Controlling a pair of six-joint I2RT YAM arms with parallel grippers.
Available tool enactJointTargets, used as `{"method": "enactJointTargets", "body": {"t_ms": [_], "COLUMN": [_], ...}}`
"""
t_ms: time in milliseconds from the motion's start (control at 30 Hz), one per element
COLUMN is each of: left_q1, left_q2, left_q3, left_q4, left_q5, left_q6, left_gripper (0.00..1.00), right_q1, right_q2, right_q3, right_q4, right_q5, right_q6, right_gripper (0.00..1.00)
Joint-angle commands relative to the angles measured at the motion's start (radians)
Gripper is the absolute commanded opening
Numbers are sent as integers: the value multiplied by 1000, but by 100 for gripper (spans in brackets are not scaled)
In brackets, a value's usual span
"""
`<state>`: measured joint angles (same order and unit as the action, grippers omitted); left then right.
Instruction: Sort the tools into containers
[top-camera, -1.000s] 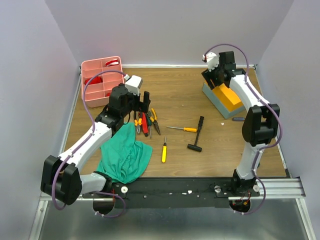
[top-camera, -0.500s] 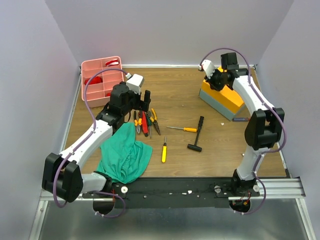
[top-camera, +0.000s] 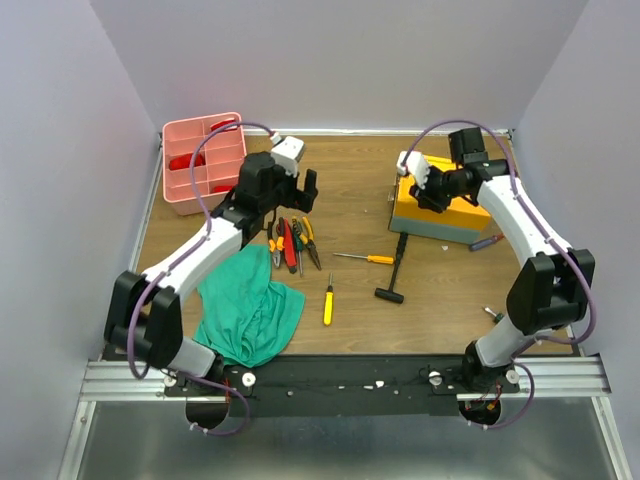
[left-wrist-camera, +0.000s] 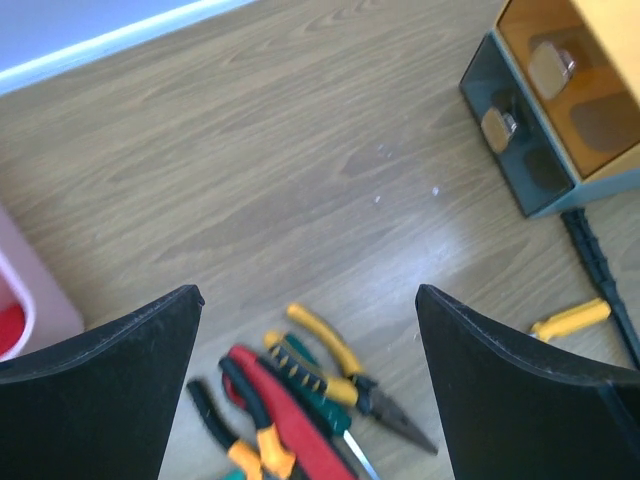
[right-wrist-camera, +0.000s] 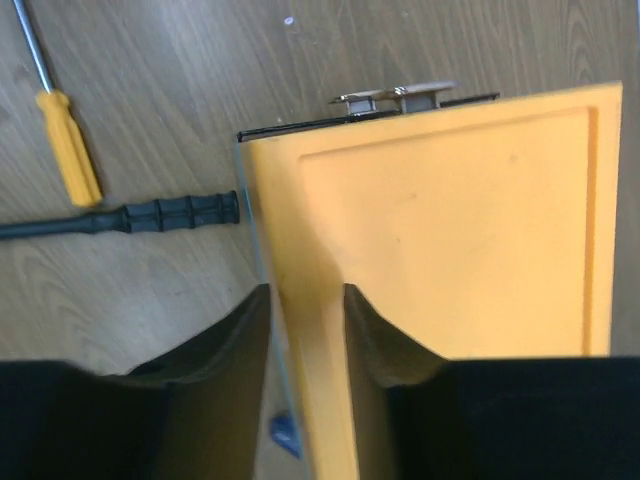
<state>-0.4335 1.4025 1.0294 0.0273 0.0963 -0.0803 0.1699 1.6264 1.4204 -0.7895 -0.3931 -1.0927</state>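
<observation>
Several pliers with red, orange and yellow handles lie in a heap on the wood, and the left wrist view shows them just below my left gripper. That left gripper hovers open and empty behind the heap. Two yellow screwdrivers and the black hammer lie mid-table. The toolbox sits at the right with its yellow lid lying flat. My right gripper is partly open and opening at the lid's left edge. The pink tray stands at the back left with red-handled tools inside.
A crumpled green cloth lies at the front left, touching the pliers heap. A small blue-handled item lies right of the toolbox. The hammer's handle ends right at the toolbox's corner. Walls close in the table's left, back and right sides.
The toolbox has shifted toward the table's middle and turned, its yellow top now flat, with the right gripper staying on it. The left gripper has moved back from the pliers.
</observation>
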Motion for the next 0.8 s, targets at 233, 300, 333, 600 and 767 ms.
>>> {"method": "enactJointTargets", "body": {"t_ms": [233,300,333,600,767], "left_q1": [-39,-37,-40,-60,-63], "left_q2": [407,457,472,608,662], "left_q3": [403,432,442,642,698], "left_q4": [-38,-3,9,-26,-26], "left_q5": [115,160,163,212,309], "left_q6": [-93,-136,-157,-279,-383], "left_gripper": [99,99,99,99,99], "right_q1": [-197,-231,-243,-432,-460], "right_q2": [-178,-156,-140,-19,56], "right_q3": [-21,-37,-31,24,31], "right_q4": [343,361,355,274,203], "right_q5": [78,163,251,274,50], "right_q6": [687,740,798,1011,1013], "right_gripper": [59,64,64,86,88]}}
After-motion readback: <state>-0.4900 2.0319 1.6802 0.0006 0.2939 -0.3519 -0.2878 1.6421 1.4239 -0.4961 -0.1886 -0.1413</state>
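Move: At the drawer box's near top edge, the right hand has the box's right end about 18 cm to its right, 3 cm ahead and 6 cm lower; the blue screwdriver lies 22 cm right, 2 cm back, 15 cm down, the hammer 6 cm left, 9 cm back on the table. The knobbed end is some 24 cm right of the left hand, 8 cm ahead, 12 cm below; pliers lie roughly 19 cm beneath that hand, 1 cm left and back. Rising some 12 cm off the box's near edge, the right hand swings about 20 cm right over the box and comes down again at its right end, turning roughly 70 degrees clockwise as its fingers open wide. The left hand, kept open, goes right and forward towards the knobbed end, dipping about 4 cm before lifting partway again. ##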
